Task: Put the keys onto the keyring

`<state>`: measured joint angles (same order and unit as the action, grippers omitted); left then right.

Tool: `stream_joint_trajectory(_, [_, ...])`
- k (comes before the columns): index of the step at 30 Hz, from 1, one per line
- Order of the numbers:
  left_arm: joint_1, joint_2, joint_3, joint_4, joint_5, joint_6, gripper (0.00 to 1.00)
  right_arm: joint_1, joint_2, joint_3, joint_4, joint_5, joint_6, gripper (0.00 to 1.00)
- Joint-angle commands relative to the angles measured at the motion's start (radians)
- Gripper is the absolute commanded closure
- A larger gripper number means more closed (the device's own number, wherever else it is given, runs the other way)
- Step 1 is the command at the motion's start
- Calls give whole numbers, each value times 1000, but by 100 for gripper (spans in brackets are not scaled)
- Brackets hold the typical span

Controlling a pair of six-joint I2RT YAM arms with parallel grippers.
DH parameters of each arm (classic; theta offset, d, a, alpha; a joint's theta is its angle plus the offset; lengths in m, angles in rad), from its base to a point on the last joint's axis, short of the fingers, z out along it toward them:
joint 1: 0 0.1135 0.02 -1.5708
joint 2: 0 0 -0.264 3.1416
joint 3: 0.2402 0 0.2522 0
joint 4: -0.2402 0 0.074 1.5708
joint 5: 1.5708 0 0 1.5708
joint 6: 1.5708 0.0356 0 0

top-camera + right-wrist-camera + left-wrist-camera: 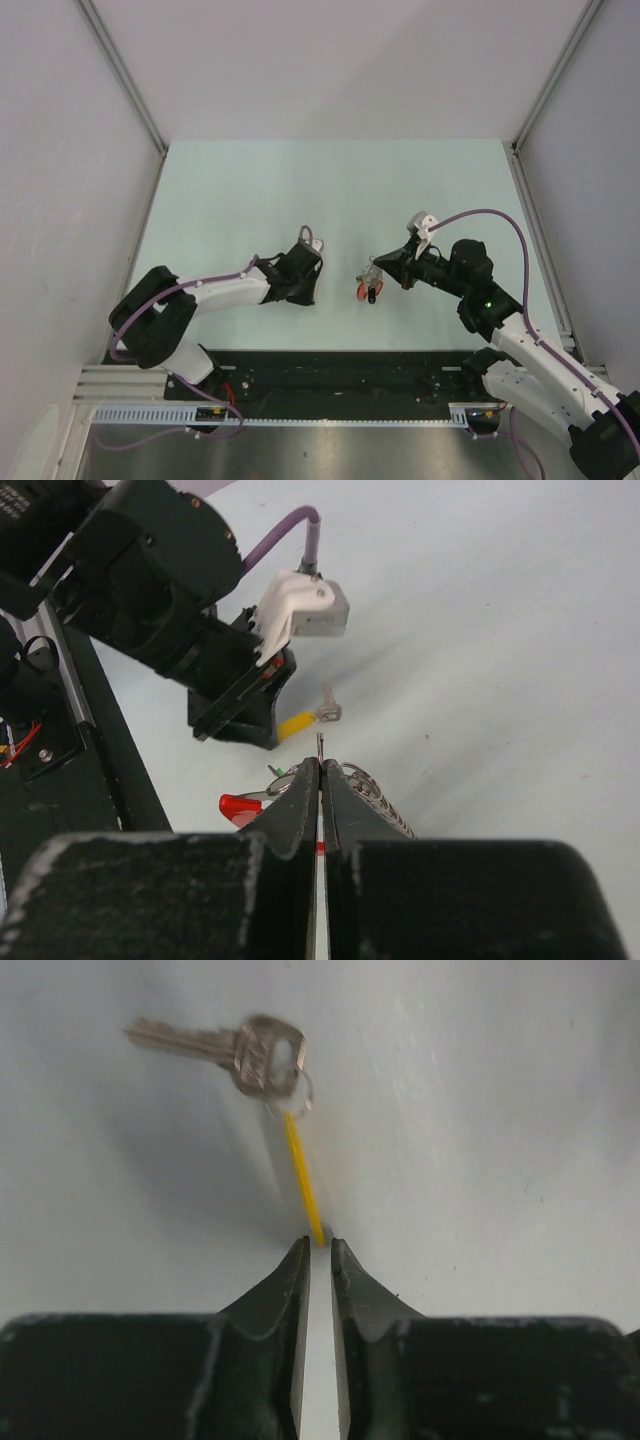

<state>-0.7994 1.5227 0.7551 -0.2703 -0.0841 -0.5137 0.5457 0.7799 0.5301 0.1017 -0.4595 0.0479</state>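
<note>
In the left wrist view my left gripper point(319, 1243) is slightly open at the tip of a thin yellow tag point(300, 1175). The tag leads through a small ring to a silver key point(245, 1048) that lies on the table. My right gripper point(320, 763) is shut on the wire of the keyring point(320, 744). A red tag point(240, 807), a bit of green point(283, 772) and a ridged metal coil point(382, 800) hang at its sides. From above, the left gripper point(303, 288) and the right gripper point(376, 268) face each other a short way apart, with the red piece point(367, 291) below the right tips.
The pale green table point(250, 190) is bounded by white walls and metal posts point(125, 75) on both sides. A black base rail point(340, 375) runs along the near edge. A purple cable point(490, 215) arcs over the right arm.
</note>
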Motion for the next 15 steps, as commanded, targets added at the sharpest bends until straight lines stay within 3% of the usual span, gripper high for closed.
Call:
stream_joint_trajectory(1, [-90,-59,30,-147,-71,40,78,5,-16,47,47,10,-5,100])
stream_joint_trajectory(3, [-98,-82,18,-165,-69,31,74,5,-21,47,44,18,-5,100])
stream_joint_trajectory(4, [-98,-119,16,-170,-78,27,65,5,-22,47,40,24,-6,100])
stream_joint_trajectory(7, [-92,-180,45,-202,-166,40,53,5,-22,47,38,31,-9,100])
stream_joint_trajectory(15, [-75,-95,219,-228,-263,150,52,11,-44,47,18,83,-14,100])
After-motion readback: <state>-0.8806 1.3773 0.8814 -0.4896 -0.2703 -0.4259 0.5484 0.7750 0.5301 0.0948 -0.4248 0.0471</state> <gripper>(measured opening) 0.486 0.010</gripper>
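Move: The yellow tag stands on edge at the left fingertips, its middle about 2 cm ahead and barely 1 cm below. Its silver key lies beyond, some 6 cm ahead and 1 cm left. The keyring hangs from the right hand roughly 12 cm to the right of the left hand, level with it fore and aft and about 15 cm higher. From the right hand the tag is some 12 cm left, 2 cm ahead and 21 cm below. The yellow tag is let go: the left fingers spread from nearly shut to about half open while the hand slides back about 3 cm, low over the table. The left hand then rises some 6 cm and comes forward again nearly 4 cm, staying above the tag, its fingertips swinging about 10 degrees forward. ##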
